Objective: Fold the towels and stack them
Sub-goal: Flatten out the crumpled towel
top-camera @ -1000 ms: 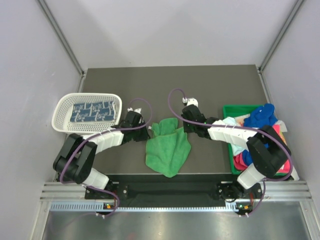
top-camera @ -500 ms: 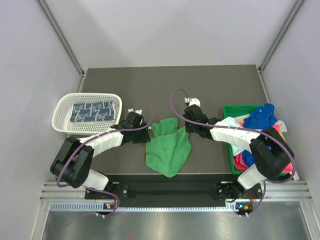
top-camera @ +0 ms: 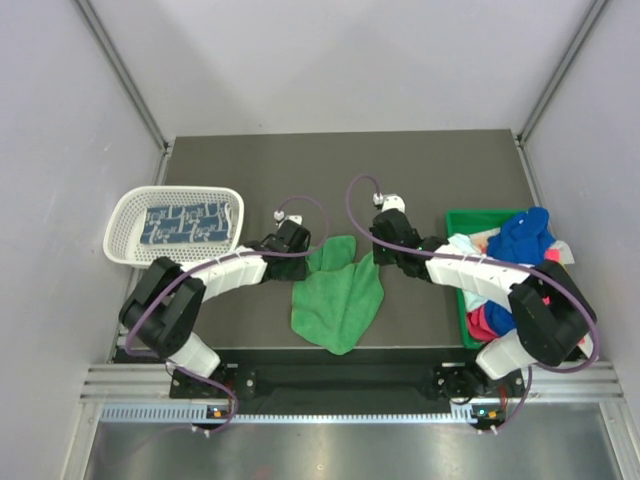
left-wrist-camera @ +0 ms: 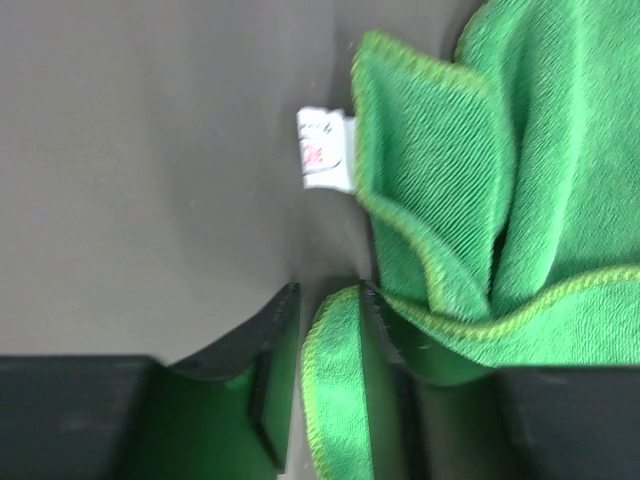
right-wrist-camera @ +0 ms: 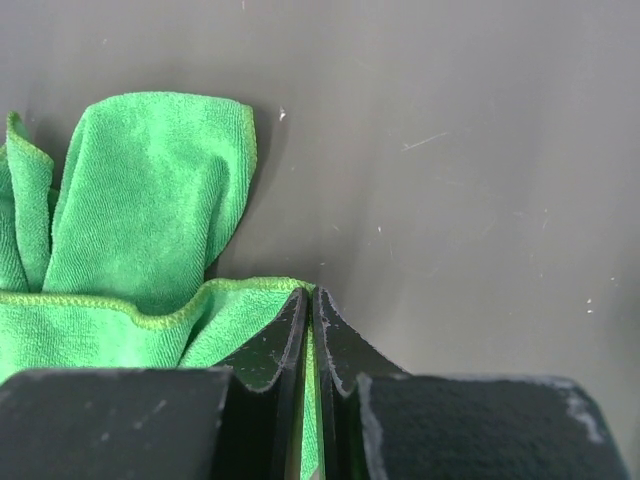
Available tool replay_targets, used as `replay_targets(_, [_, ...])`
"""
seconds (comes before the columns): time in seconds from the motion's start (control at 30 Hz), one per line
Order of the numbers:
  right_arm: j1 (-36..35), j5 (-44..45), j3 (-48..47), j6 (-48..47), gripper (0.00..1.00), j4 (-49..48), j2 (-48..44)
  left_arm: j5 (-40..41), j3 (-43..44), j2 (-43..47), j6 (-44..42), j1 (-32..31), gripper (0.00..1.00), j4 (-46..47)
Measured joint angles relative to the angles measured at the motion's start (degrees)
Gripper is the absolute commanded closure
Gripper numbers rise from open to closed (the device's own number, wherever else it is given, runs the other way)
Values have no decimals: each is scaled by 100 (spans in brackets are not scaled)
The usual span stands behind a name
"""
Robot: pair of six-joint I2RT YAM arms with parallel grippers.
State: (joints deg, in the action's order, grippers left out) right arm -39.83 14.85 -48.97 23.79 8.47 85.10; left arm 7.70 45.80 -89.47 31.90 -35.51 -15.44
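A green towel (top-camera: 338, 300) lies crumpled on the dark table between the two arms. My left gripper (top-camera: 300, 262) is at its upper left corner. In the left wrist view the jaws (left-wrist-camera: 329, 292) stand open around a folded hem of the green towel (left-wrist-camera: 520, 200), which rests against the right finger with a gap on the left. A white label (left-wrist-camera: 326, 150) sticks out of another fold. My right gripper (top-camera: 383, 255) is at the towel's upper right corner, shut (right-wrist-camera: 312, 293) on the green towel's edge (right-wrist-camera: 150, 230). A blue-and-white patterned towel (top-camera: 185, 222) lies folded in the basket.
The white mesh basket (top-camera: 125, 215) stands at the left. A green bin (top-camera: 462, 218) at the right holds a royal blue towel (top-camera: 525, 232), a pale one (top-camera: 462, 245) and a pink-red one (top-camera: 483, 322). Grey walls close the sides and back.
My left gripper has turned at the towel's upper left corner and its jaws have parted. The right gripper has drifted slightly right, still pinching the edge.
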Motion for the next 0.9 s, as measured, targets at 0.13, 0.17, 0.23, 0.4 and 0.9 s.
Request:
replay_targets(0.13, [11,-7,103,0,96,-2,-107,299,114,-144,74,-175,76,20])
replay_targets(0.17, [22,-4,116,-4,96,-2,-127,363,118,-155,105,-201,80,22])
replay_targets(0.23, [48,-9,166,-9,96,-7,-188,468,122,-170,149,-238,92,26])
replay_targets(0.4, [92,-17,175,-15,96,-7,-291,579,133,-170,262,-280,100,13])
replay_targets(0.9, [101,-96,184,-15,100,92,-933,1172,710,1419,70,-297,100,-2002])
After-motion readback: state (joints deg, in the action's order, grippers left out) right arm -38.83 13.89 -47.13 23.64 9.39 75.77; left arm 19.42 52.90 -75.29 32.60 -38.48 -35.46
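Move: The near layer's left corner of the green towel lies right between the left hand's half-open fingers, barely 1 cm below the hand point. The white tag is about 3 cm ahead and 1 cm left, the towel's far flap some 3 cm ahead and 5 cm right; the white basket sits about 26 cm left and 8 cm ahead. From the right hand, already holding the towel's other corner, the left corner is some 14 cm left, 2 cm back and 6 cm below. Pinching the towel's left corner, the left fingers shut almost in place, then draw it about 4 cm to the left, away from the right hand, and slightly back, before lifting it steeply, some 8 cm in all. The right hand keeps its grip on the opposite corner, eases 1 cm to the right and rises about 4 cm, mostly late. ##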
